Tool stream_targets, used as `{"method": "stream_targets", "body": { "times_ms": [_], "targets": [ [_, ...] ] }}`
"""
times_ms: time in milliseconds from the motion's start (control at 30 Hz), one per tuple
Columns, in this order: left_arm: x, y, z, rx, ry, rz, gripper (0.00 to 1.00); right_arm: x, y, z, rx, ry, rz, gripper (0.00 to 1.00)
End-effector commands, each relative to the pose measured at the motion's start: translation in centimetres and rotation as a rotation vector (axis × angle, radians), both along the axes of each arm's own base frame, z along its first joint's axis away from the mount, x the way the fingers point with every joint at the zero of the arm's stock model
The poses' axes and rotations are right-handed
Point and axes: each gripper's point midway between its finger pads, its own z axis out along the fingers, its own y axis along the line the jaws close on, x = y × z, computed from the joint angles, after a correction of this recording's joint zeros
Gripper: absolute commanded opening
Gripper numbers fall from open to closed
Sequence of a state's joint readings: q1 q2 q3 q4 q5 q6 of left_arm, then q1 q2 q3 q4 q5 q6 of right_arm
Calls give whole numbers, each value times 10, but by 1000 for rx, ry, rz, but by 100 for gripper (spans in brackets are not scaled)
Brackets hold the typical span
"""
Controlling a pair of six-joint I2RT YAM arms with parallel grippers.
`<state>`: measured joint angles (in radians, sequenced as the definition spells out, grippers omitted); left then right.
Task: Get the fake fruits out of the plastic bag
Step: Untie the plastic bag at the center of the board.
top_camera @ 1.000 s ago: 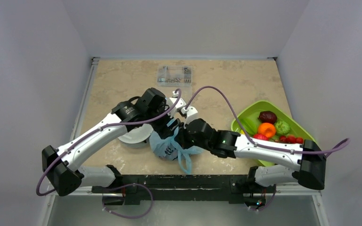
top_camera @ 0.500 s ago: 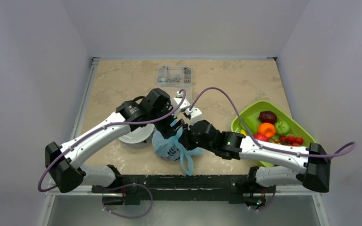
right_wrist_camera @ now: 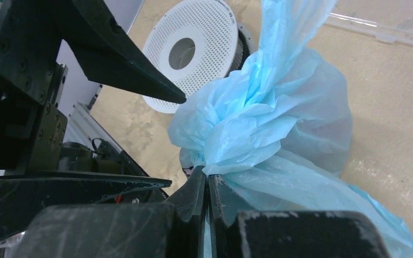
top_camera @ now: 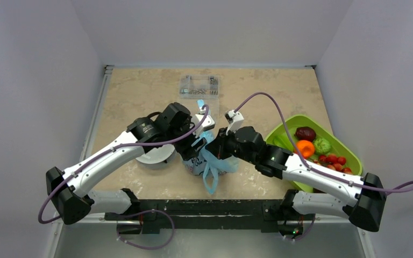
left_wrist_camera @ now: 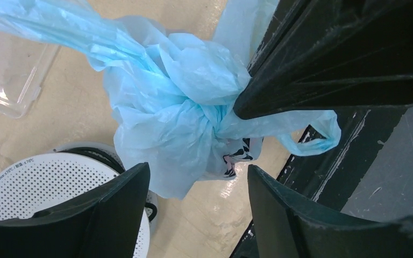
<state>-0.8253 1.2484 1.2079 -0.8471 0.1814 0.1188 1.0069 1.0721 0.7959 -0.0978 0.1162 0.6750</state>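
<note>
The light-blue plastic bag sits bunched and twisted near the table's front edge, its loop handle trailing toward me. My right gripper is shut on the twisted neck of the bag. My left gripper stands open above the bag, its fingers apart from the film. No fruit shows through the bag. Several fake fruits lie in the lime-green tray: a dark plum, an orange, a green piece and red ones.
A white perforated disc lies just left of the bag, partly under my left arm. A clear plastic box stands at the back middle. The black mounting rail runs along the near edge.
My right gripper has drawn the bag's neck up, and the bag shifted with it. My left gripper's fingers have come slightly closer together above the bag.
</note>
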Motion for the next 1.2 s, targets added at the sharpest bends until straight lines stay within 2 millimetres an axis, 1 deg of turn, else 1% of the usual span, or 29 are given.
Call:
{"method": "stream_targets", "body": {
  "times_ms": [0,33,167,267,367,433,467,567,633,667,700,767,867,933,1000,1033,1167],
  "targets": [
    [-1,-5,4,-23,-3,-20,67,-4,13,30,110,-28,52,0],
    [-1,-6,3,-19,0,-20,67,-5,13,29,108,-26,55,0],
    [3,-5,2,-9,-7,-4,61,-9,18,25,109,-15,89,0],
    [7,-3,1,3,-19,11,54,-8,19,21,95,-17,94,0],
    [10,-1,0,19,-33,25,49,-7,19,22,91,-25,94,0],
    [13,1,0,28,-42,38,40,-6,20,25,92,-31,94,0],
    [14,1,-1,31,-46,42,33,-6,20,25,89,-33,96,0],
    [18,4,-2,53,-54,58,22,-6,20,25,86,-33,95,0],
    [22,8,-1,72,-76,83,10,-5,20,25,85,-34,94,0],
    [27,12,0,85,-94,105,2,-5,20,25,82,-32,93,0],
    [33,18,1,107,-123,141,0,-6,20,23,77,-28,94,0],
    [44,29,4,138,-177,206,0,-6,18,21,64,-22,91,0],
    [59,47,13,169,-275,320,0,-9,13,12,27,-9,96,0],
    [67,60,19,183,-339,383,0,-11,6,4,1,5,86,0],
    [70,67,25,184,-377,424,0,-11,-6,-5,-39,4,55,0],
    [71,68,27,181,-384,432,0,-11,-13,-9,-55,0,40,0],
    [67,64,29,150,-375,408,0,-17,-37,-42,-145,34,5,0]
  ]
}}
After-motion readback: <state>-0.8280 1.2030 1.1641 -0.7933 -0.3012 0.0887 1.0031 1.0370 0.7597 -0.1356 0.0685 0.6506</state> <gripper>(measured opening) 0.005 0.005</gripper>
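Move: The bag's knot hangs between the two hands: from the open left hand it is about 3 cm to the right, 1 cm ahead and 3 cm below. From the right hand, already shut on the plastic, it is some 3 cm left, 2 cm ahead and 2 cm below. Counted from the left hand, the white spool lies about 17 cm left, 2 cm ahead and 12 cm down; the clear box is straight ahead, roughly 19 cm out and 17 cm lower. A fold of blue plastic beside the knot is pinched as the left fingers, easing forward and slightly down, close fully on it; the left hand then draws it forward and to the left, about 8 cm, away from the right hand, swinging counter-clockwise and tipping up some 30 degrees. The right hand keeps its pinch almost in place, only shifting about 2 cm right and down at the end. ##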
